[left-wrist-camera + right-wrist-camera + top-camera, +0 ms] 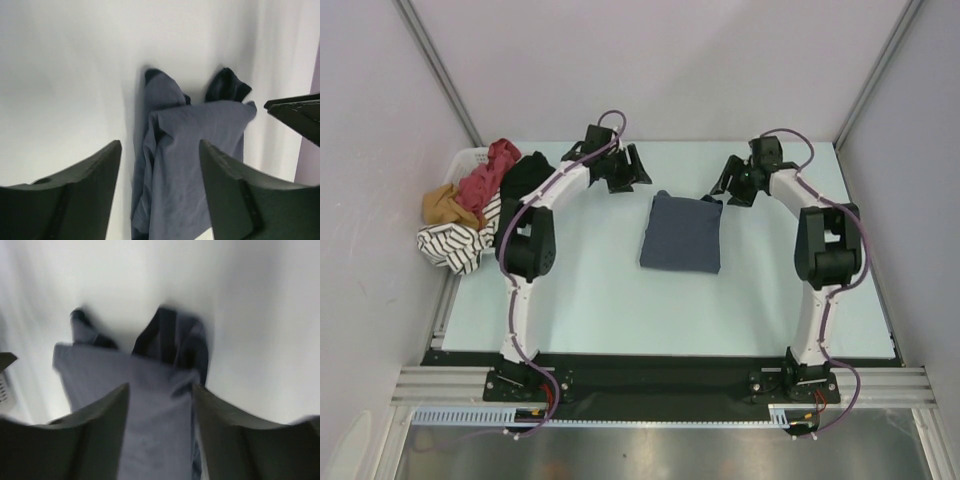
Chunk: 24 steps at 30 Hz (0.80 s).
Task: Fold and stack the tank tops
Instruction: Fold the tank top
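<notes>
A slate blue-grey tank top lies folded into a rectangle at the table's middle, its darker straps at the far edge. My left gripper hovers open just beyond its far left corner. The right gripper is open off the far right corner. In the left wrist view the blue-grey tank top lies below my spread left gripper, nothing pinched. In the right wrist view the same tank top lies under the open right gripper; this view is blurred. A red tank top sits crumpled in the heap at the far left.
The heap at the left edge also holds a black garment, a tan one and a striped one, spilling from a white basket. Grey walls close the table's back and sides.
</notes>
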{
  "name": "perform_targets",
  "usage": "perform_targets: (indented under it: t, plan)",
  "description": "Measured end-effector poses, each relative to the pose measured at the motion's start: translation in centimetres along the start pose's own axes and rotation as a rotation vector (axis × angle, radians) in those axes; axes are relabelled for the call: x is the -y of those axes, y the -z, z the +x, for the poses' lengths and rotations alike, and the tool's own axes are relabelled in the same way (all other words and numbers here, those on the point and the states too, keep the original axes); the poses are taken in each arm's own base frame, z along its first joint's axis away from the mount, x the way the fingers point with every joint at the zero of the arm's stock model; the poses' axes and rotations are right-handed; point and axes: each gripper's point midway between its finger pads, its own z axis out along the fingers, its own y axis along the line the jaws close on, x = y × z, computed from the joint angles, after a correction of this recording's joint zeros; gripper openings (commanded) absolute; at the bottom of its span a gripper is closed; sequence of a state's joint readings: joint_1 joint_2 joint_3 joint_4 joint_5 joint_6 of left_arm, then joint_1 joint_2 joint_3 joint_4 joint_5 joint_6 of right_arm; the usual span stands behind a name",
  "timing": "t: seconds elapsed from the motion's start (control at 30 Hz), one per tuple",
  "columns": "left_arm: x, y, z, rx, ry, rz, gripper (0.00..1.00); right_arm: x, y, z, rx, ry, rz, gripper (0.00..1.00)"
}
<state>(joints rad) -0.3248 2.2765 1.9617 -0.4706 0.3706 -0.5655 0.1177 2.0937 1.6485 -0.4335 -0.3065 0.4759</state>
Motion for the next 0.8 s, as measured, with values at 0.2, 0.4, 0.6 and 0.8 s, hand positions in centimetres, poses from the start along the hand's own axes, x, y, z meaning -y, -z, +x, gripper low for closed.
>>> perform_targets:
  t: [0.2,0.4,0.6,0.8]
  plan:
    - [3.7,4.9,5.3,-0.006,-0.050,0.086,0.29,-3.2,5.9,3.4,0.018,0.029,-0.179,0.14]
    - [9.8,4.5,8.6,-0.041,-0.107,0.272,0.00,-6.5,4.9,3.9,-0.013,0.049,-0.396,0.00]
    - [8.9,-2.6,8.0,-0.086,-0.056,0.293,0.00,-4.5,-2.7,6.3,-0.145,-0.062,-0.457,0.00]
    - [1.6,-7.6,7.8,-0.117,0.084,0.199,0.00,-2.1,-5.2,6.7,-0.203,-0.215,-0.524,0.00]
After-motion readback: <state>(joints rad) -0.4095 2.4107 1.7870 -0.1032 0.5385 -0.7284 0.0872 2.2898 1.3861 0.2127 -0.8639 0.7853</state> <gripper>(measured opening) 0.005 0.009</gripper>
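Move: The folded tank top's middle lies some 14 cm back and 14 cm to the right of the left hand, about 9 cm below it. From the right hand it is roughly 13 cm back, 15 cm to the left and 7 cm down. Beyond its far edge the left strap end peeks out, about 2 cm ahead and 7 cm right of the left hand; the dark right strap lies 1 cm ahead and 3 cm left of the right hand. On the folded tank top's far edge both hands converge, their empty fingers shutting fully on the way. Each first draws back and up, the left by some 10 cm, the right about 6, and swings inward. Then both come forward and drop about 12 cm, closed tips meeting the cloth just inside that edge, the right wrist rolling its left side up roughly 35 degrees. ##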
